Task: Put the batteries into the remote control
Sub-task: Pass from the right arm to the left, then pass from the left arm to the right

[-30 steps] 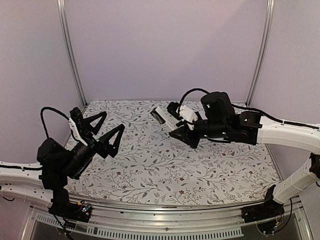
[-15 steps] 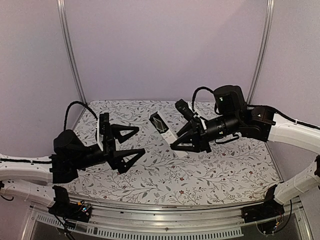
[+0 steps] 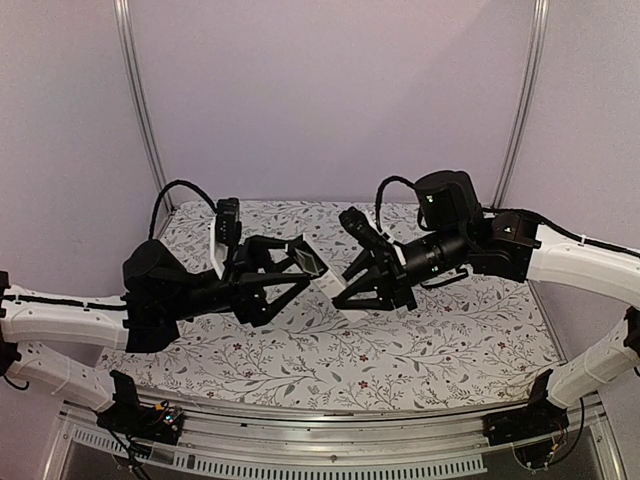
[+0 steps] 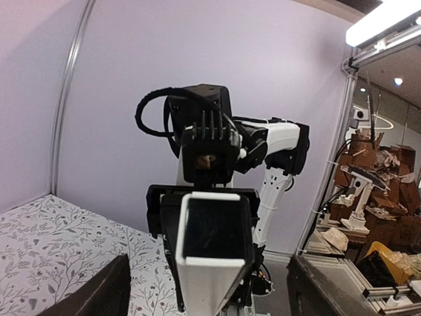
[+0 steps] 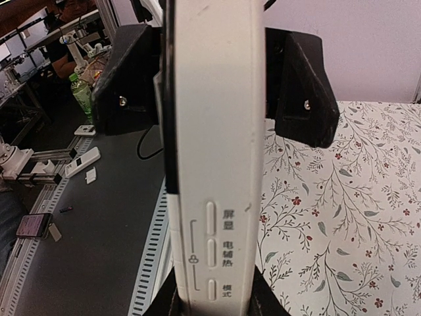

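Note:
My right gripper (image 3: 348, 290) is shut on the white remote control (image 3: 322, 280) and holds it in the air above the middle of the table, pointing toward the left arm. In the right wrist view the remote (image 5: 214, 131) rises from my right gripper (image 5: 214, 299), its side buttons facing the camera. My left gripper (image 3: 300, 262) is open, one finger on each side of the remote's free end. In the left wrist view that end (image 4: 214, 237) sits between the wide-apart fingers (image 4: 99, 289) with gaps on both sides. No batteries show in any view.
The table (image 3: 300, 350) has a floral cloth and pale lavender walls on three sides, with metal posts at the back corners. A slotted metal rail (image 3: 320, 465) runs along the near edge. Both arms meet over the table's middle.
My left arm has swung right and forward until its open fingers surround the remote's end. My right gripper has carried the remote slightly left and higher to meet it.

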### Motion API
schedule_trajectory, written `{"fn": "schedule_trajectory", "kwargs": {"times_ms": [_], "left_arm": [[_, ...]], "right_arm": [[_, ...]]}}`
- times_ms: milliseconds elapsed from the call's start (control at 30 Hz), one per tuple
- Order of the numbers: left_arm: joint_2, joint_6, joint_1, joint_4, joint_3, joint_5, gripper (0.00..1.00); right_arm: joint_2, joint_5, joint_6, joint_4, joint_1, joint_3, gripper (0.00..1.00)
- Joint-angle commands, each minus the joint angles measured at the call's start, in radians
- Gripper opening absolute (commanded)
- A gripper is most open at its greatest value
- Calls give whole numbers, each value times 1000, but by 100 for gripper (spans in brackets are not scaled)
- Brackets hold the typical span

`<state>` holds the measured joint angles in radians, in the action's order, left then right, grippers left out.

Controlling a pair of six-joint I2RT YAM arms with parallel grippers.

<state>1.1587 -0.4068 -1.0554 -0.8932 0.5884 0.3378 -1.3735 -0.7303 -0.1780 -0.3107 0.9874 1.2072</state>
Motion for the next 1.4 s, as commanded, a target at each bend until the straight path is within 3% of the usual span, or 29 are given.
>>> {"fn": "schedule_trajectory", "kwargs": {"times_ms": [0,67,233,433,533,733,833,1000,1200,1267,1367], "left_arm": [[11,-9,10,-1,36,-35,69],[24,-15,11,6,47,-35,60],[49,-30,10,-5,59,-15,48],[47,-33,10,12,58,-27,15],[47,-38,10,9,60,-34,0],[35,-49,10,31,50,-99,0],[6,-57,12,66,32,-230,0],[-31,-133,44,126,-7,-442,0],[-58,-208,86,174,-40,-505,0],[-58,-213,89,178,-37,-503,0],[-51,-220,90,181,-32,-490,0]], "right_arm": [[-10,-12,-19,5,4,34,0],[-11,-9,-20,2,4,37,0],[-25,2,-20,-16,4,51,0],[-30,22,-20,-24,4,63,0],[-27,78,-13,-22,4,69,13],[-2,285,17,-13,4,62,63],[30,378,41,14,4,50,69],[46,519,126,94,49,63,69],[-48,1011,71,138,220,117,79],[-111,1054,39,138,233,153,97],[-212,1096,0,116,244,228,99]]}}
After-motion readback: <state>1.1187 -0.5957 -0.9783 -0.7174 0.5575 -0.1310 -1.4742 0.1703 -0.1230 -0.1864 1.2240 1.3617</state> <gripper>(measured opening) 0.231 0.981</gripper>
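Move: The remote control is already in my right fingers and reaches up and left to my open left fingers, which flank its screen end. From my left hand the remote's middle is about 4 cm to the right, 1 cm back and 2 cm lower, and its screen end about 1 cm right and 1 cm ahead. From my right hand the remote's middle is some 4 cm left, 1 cm ahead and 2 cm up, and my left fingertips are about 9 cm left, 2 cm ahead and 4 cm up. I close my left fingers on the sides of the remote's screen end while my right hand holds the remote nearly still. Then my right fingers let go and open wide. My left hand carries the remote about 10 cm forward, somewhat left and down, turning roughly 30 degrees counter-clockwise and tipping. My right hand goes forward, then up and left alongside, turning some 35 degrees clockwise. ##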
